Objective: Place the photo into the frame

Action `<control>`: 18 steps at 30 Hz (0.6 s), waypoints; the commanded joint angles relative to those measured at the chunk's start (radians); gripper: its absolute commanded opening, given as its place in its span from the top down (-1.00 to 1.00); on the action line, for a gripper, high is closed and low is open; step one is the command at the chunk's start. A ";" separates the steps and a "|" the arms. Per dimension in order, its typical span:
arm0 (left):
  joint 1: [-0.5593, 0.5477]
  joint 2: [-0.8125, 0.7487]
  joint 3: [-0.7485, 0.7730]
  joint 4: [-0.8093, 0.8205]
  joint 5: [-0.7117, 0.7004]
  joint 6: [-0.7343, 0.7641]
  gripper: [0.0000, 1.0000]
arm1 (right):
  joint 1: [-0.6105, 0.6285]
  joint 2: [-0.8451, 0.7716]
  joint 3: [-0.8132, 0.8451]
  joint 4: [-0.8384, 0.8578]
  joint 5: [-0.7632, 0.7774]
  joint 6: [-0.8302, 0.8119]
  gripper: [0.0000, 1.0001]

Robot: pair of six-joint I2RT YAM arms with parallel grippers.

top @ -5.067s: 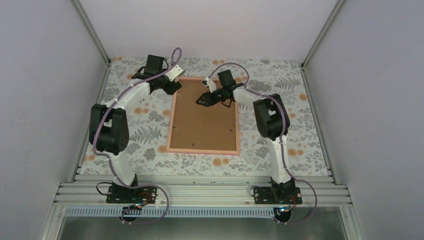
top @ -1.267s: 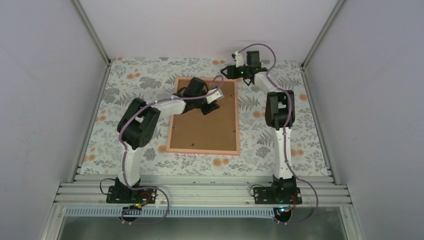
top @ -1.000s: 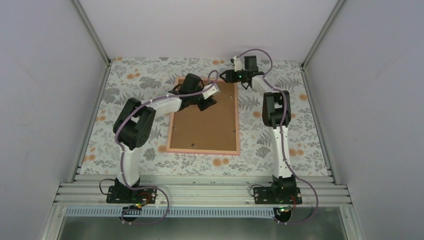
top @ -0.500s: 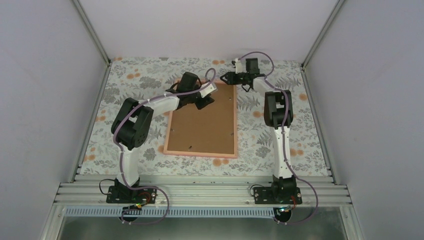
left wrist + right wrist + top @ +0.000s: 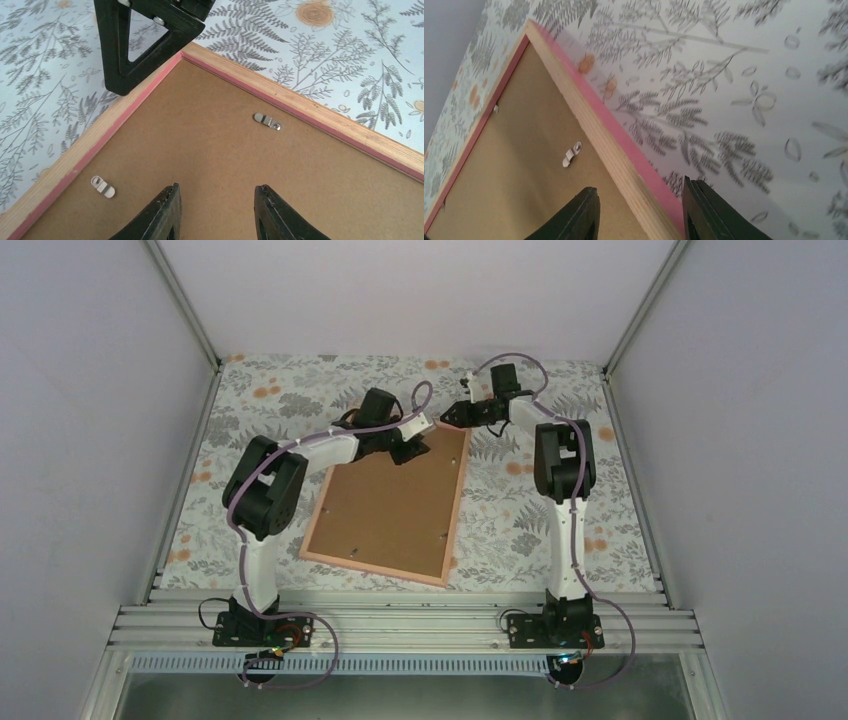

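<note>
The frame (image 5: 372, 569) is back-side up, with a brown backing board (image 5: 390, 500) filling it, and sits skewed on the floral table. Its far right corner lies flat on the table. My right gripper (image 5: 450, 418) is part open at that corner. In the right wrist view the wooden, pink-edged rail (image 5: 589, 125) runs between the fingers of the right gripper (image 5: 641, 190). My left gripper (image 5: 405, 448) hovers open over the far part of the board. The left wrist view shows nothing between the fingers of the left gripper (image 5: 216, 187). The photo is out of view.
Small metal clips (image 5: 267, 120) (image 5: 102, 186) (image 5: 571, 154) sit on the board near the rails. The right gripper's black finger (image 5: 140, 45) shows at the frame corner in the left wrist view. Grey walls enclose the floral table (image 5: 560, 530) on three sides.
The right gripper has moved to the frame's far right corner. The frame has slid and swung, so its near edge now sits lower and further left. The left gripper stays open.
</note>
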 commanded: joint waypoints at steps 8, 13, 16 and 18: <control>-0.062 0.049 -0.008 0.055 0.060 0.084 0.25 | 0.036 -0.168 -0.059 -0.168 -0.053 -0.068 0.11; -0.074 0.076 -0.002 0.070 0.060 0.087 0.25 | 0.056 -0.179 -0.113 -0.171 -0.098 -0.030 0.14; -0.088 0.090 0.002 0.079 0.051 0.090 0.25 | 0.062 -0.143 -0.116 -0.187 -0.092 -0.011 0.22; -0.097 0.097 0.003 0.086 0.038 0.093 0.25 | 0.062 -0.119 -0.124 -0.190 -0.079 0.001 0.28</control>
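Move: The metal clip by the far end of the frame's right rail lies level with the left hand, about 9 cm to its right and 6 below. From the right hand that clip is roughly 10 cm back, 2 to the right and slightly lower. The far rail's clip sits 7 cm ahead and 1 right of the left hand; the frame's far right corner is 7 ahead and 13 right of the left hand. Draw the right gripper back off the far rail its fingers straddle, nearly level at first, then lift it clear and carry it back over the backing, about 6 cm back in all and a little left, finishing some 4 cm higher. Bring the left gripper right, back and then down towards the right rail's clip, turning slightly clockwise. Leave the fingers partly open. ##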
